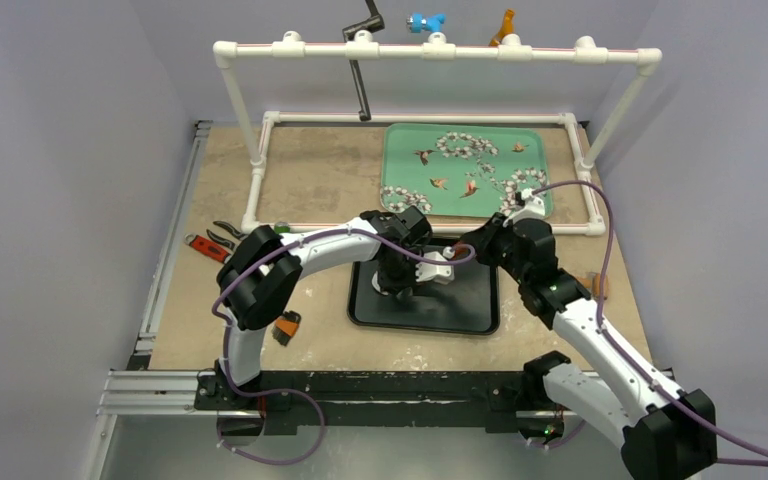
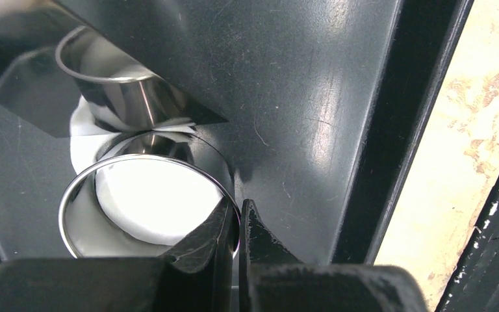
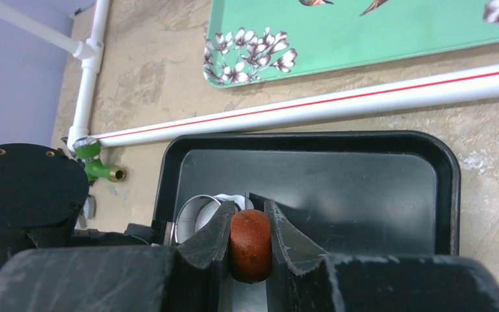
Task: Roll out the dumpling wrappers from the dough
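Observation:
A metal ring cutter (image 2: 169, 146) stands on the black tray (image 2: 312, 97), with a flat white round of dough, a dumpling wrapper (image 2: 156, 201), inside it. More white dough (image 2: 81, 127) shows just outside the ring. My left gripper (image 2: 240, 208) is shut on the ring's thin wall, one finger inside and one outside. My right gripper (image 3: 250, 211) is shut on a red-brown rounded handle (image 3: 250, 244). A shiny flat metal blade (image 2: 123, 97) stands on edge just beyond the ring and mirrors it. From above, both grippers (image 1: 400, 280) (image 1: 450, 262) meet over the black tray (image 1: 475, 300).
A green flowered tray (image 1: 410, 160) lies beyond, inside a white PVC pipe frame (image 1: 430, 50). One pipe (image 3: 364, 97) runs between the two trays. Red-handled pliers (image 1: 210, 245) and a small orange-black object (image 1: 287, 327) lie left of the tray. A green fitting (image 3: 97, 170) sits by the pipe.

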`<action>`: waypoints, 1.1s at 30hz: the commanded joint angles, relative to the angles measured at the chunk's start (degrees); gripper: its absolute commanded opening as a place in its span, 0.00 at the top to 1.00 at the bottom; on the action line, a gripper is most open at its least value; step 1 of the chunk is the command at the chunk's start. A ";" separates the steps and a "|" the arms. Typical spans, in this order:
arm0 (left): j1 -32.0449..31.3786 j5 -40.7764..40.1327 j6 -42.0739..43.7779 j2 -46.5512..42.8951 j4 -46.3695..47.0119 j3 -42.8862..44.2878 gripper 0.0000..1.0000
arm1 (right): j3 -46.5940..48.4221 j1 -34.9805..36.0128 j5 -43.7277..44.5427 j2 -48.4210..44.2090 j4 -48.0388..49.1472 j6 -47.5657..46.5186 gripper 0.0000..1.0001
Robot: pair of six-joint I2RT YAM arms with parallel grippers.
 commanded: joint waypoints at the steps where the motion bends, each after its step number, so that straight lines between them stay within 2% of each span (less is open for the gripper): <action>1: 0.00 3.58 4.24 -2.17 0.31 -1.91 1.00 | 4.93 0.90 13.81 1.27 -7.00 -8.88 1.00; 4: 0.22 4.22 7.48 -3.19 -1.66 -3.13 1.00 | 6.78 0.85 18.18 1.83 -8.84 -10.38 1.00; 11: 0.36 8.94 20.52 -5.64 -7.39 -6.02 1.00 | 9.94 0.85 20.70 2.73 -9.62 -12.31 1.00; 15: 0.54 8.14 24.41 -6.54 -10.13 -5.39 1.00 | 11.56 0.87 19.75 1.01 -10.39 -13.49 1.00; 18: 0.93 7.58 25.45 -7.73 -10.90 -5.35 1.00 | 12.12 0.91 12.55 -0.77 -8.81 -16.45 1.00; 19: 1.11 7.26 25.09 -8.01 -11.00 -5.24 0.96 | 12.54 0.89 9.77 -0.94 -8.92 -16.82 1.00; 22: 1.30 6.55 23.55 -8.86 -10.68 -5.07 0.76 | 12.84 0.83 3.87 -1.74 -8.37 -16.98 1.00; 24: 1.34 6.09 21.45 -9.51 -10.06 -5.22 0.66 | 12.29 0.90 1.12 -2.46 -6.54 -16.63 1.00; 29: 1.47 6.58 15.11 -12.07 -10.12 -3.96 0.61 | 11.97 0.91 -0.80 -2.28 -5.28 -16.06 1.00; 33: 4.42 8.82 4.63 -13.73 -10.33 0.06 0.58 | 10.02 0.96 -6.79 -2.08 -1.88 -15.92 1.00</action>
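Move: The left hand grips the ring cutter's rim on the side nearest the base. The dough inside the ring is about 4 cm ahead and 3 cm below, the excess dough about 8 cm ahead and 2 cm right. The dark tray's near-left corner lies some 6 cm back and 8 cm left. From the right hand, on the scraper's handle, the excess dough is about 15 cm left, level fore-and-aft and 16 cm down, with the ringed dough a few centimetres nearer the base. Left and back, about 5 cm in all, the left hand drags the ring with its dough towards the tray's near-left corner, twisting some 20 degrees clockwise, then opens on the rim and rises about 3 cm. The right hand, keeping the scraper, swings right and slightly forward while rising and rolling its left side down, so the blade comes off the dough; still climbing, it swings back left. ##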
